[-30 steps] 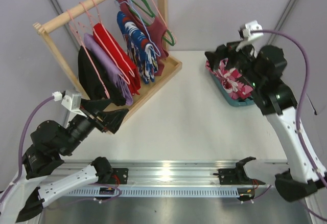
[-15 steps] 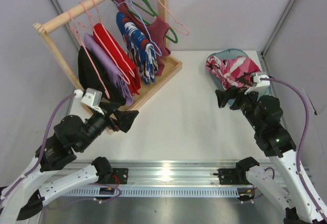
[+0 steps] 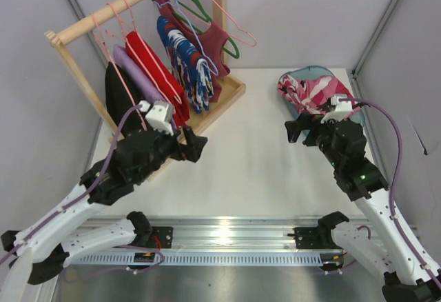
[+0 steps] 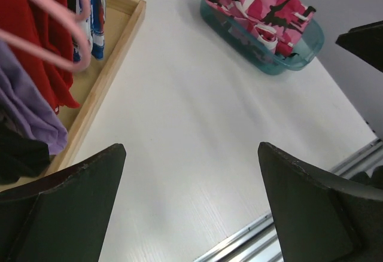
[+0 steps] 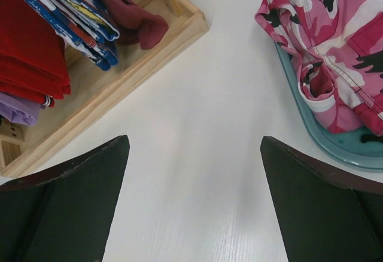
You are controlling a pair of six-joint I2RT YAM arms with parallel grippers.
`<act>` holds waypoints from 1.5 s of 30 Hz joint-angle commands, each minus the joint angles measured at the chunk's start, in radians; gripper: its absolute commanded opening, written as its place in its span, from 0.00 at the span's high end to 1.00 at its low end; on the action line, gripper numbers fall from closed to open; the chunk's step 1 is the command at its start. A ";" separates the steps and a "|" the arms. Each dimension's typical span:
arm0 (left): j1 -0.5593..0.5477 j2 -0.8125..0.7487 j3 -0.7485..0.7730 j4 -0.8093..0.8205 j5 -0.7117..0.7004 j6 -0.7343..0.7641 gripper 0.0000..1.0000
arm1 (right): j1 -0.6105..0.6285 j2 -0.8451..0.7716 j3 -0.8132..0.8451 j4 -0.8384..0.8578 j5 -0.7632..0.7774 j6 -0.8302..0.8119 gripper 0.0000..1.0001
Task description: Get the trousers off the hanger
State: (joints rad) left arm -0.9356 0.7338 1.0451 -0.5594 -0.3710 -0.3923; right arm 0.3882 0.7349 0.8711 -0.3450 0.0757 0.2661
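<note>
The pink patchy trousers (image 3: 313, 92) lie bunched in a teal basket (image 3: 311, 69) at the back right, off any hanger; they also show in the wrist views (image 4: 263, 5) (image 5: 335, 34). An empty pale-pink hanger (image 3: 242, 32) hangs at the right end of the wooden rail. My left gripper (image 3: 195, 147) (image 4: 191, 148) stands open over bare table beside the rack's tray. Left of the basket, my right gripper (image 3: 293, 131) (image 5: 194, 139) is open over bare table with nothing between its fingers.
A wooden rack (image 3: 69, 36) at the back left holds more hangers with red (image 3: 155, 74), lilac, black, blue-patterned (image 3: 186, 61) and maroon garments. Its wooden base tray (image 5: 119, 88) runs diagonally. A metal rail (image 3: 227, 236) lies along the near edge.
My right gripper has drawn back from over the basket toward the near side, leaving the trousers there. My left arm has swung forward and right along the rack. The empty hanger swung outward.
</note>
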 commanded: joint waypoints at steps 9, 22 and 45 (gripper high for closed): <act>0.319 0.142 0.268 0.117 0.363 0.115 0.01 | 0.000 -0.100 -0.053 0.086 0.041 0.015 0.01; 0.319 -0.272 -0.069 0.096 0.293 0.083 0.00 | 0.000 -0.230 -0.171 0.023 0.046 0.074 0.01; 0.319 -0.677 -0.372 -0.120 0.107 -0.206 0.00 | 0.003 -0.641 -0.472 -0.080 0.053 0.334 0.01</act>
State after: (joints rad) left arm -0.6212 0.0750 0.6807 -0.6647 -0.2340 -0.5762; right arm 0.3885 0.1051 0.3870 -0.4107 0.0917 0.5503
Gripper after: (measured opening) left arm 0.994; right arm 0.993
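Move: The removed pink camouflage trousers lie in the blue bin, about 14 cm ahead of the right hand, 13 cm to its right and 21 cm below. The empty pink hanger hangs some 17 cm ahead of that hand, 17 cm to its left and 12 cm above. From the left hand the camouflage trousers are roughly 21 cm ahead, 35 cm right and 25 cm below. The pink camouflage trousers are left alone in the bin while both empty, open hands retreat. The left reaches about 6 cm forward, rises about 10 cm, then swings back and left and sinks, its left side rolling down; the right draws back some 7 cm towards its base, mostly then sinking 9 cm as its left side rolls up. ##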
